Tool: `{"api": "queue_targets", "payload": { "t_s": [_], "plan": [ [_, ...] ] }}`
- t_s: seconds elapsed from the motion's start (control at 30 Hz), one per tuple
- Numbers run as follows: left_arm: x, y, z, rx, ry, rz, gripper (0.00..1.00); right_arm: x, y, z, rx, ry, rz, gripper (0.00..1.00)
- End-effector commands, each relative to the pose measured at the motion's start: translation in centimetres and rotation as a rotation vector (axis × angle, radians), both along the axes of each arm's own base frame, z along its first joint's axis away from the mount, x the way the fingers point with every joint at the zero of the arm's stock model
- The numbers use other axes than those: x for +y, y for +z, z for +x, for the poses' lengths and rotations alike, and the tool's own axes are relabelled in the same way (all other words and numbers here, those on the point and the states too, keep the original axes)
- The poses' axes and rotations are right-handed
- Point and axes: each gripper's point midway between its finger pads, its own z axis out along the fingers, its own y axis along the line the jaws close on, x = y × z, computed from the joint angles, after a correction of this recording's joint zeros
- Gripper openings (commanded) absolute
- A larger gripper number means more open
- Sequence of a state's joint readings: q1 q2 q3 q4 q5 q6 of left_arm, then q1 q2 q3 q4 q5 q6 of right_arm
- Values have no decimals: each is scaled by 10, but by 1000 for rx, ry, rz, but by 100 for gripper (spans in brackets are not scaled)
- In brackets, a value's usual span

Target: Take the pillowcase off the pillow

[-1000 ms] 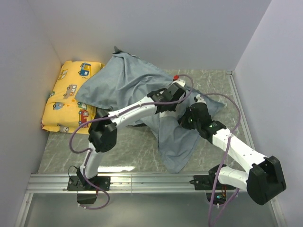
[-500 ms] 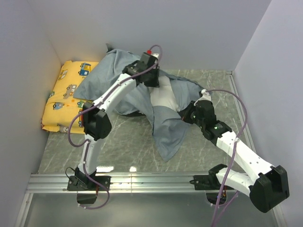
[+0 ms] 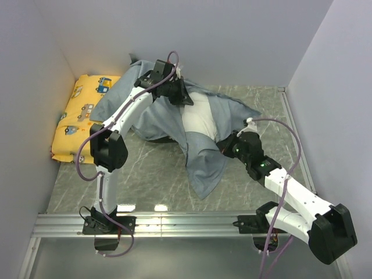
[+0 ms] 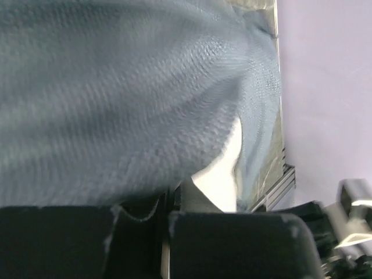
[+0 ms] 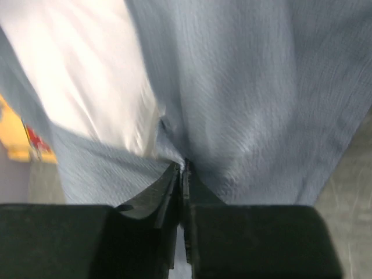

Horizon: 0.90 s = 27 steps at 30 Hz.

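The grey-blue pillowcase (image 3: 203, 163) lies rumpled from the back wall to the table's front, opened over the white pillow (image 3: 200, 119), which shows in the middle. My left gripper (image 3: 182, 99) is at the back, above the pillow's far end, shut on a fold of the pillowcase (image 4: 128, 99); a sliver of the pillow (image 4: 224, 174) shows below it. My right gripper (image 3: 226, 148) is at the pillow's near right side, shut on the pillowcase (image 5: 250, 99), with the pillow (image 5: 87, 70) to its left.
A yellow vehicle-print cushion (image 3: 78, 119) lies against the left wall, partly under the pillowcase; it also shows in the right wrist view (image 5: 14, 139). Walls close the back, left and right. A metal rail (image 3: 186, 221) runs along the front edge.
My left gripper has swung from the middle to the back left with the pillowcase in it, baring the white pillow. My right gripper has stayed shut on the fabric, shifting slightly nearer.
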<state>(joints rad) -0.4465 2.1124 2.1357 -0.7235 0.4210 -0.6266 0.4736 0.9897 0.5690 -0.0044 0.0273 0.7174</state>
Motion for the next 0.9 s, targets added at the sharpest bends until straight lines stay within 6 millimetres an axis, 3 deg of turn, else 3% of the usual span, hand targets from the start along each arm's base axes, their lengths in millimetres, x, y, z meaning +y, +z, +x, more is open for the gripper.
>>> {"api": "queue_targets", "payload": {
  "t_s": [0.0, 0.03, 0.17, 0.37, 0.5, 0.7, 0.77, 0.87],
  "plan": [
    [46, 128, 57, -443, 215, -124, 0, 2, -52, -39, 179, 96, -123, 18],
    [38, 128, 52, -449, 209, -119, 0, 4, -48, -39, 165, 111, -131, 30],
    [25, 129, 35, -463, 193, -122, 0, 12, -15, -35, 80, 151, -132, 54],
    [9, 121, 22, -463, 171, -102, 0, 13, 26, -43, -3, 156, -140, 64],
    [3, 123, 18, -469, 167, -98, 0, 23, 38, -50, -61, 167, -152, 68],
    [-1, 123, 16, -470, 161, -86, 0, 50, 37, -61, -116, 215, -199, 72],
    [0, 124, 16, -472, 160, -84, 0, 51, 27, -62, -116, 205, -230, 74],
    [-2, 129, 14, -479, 153, -87, 0, 35, 8, -52, -108, 101, -348, 77]
  ]
}}
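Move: The right fingers still pinch the gray pillowcase edge; its loose front flap lies about 8 cm back and 8 cm left of them, some 8 cm lower. From this hand the bare white pillow is about 14 cm ahead and 10 cm left, and the pillowcase's far right part roughly 17 cm ahead and 6 cm right. The left gripper keeps the pillow pinched, with that front flap about 27 cm back, 7 cm right and 15 cm below. Open the right gripper wide to let go of the pillowcase edge, dipping a little, then rise some 5 cm while backing away and to the left, about 7 cm back in all, to come over the loose front flap with the fingers open. Keep the left gripper shut on the white pillow, lifting it about 3 cm and tilting the fingertips up slightly. ##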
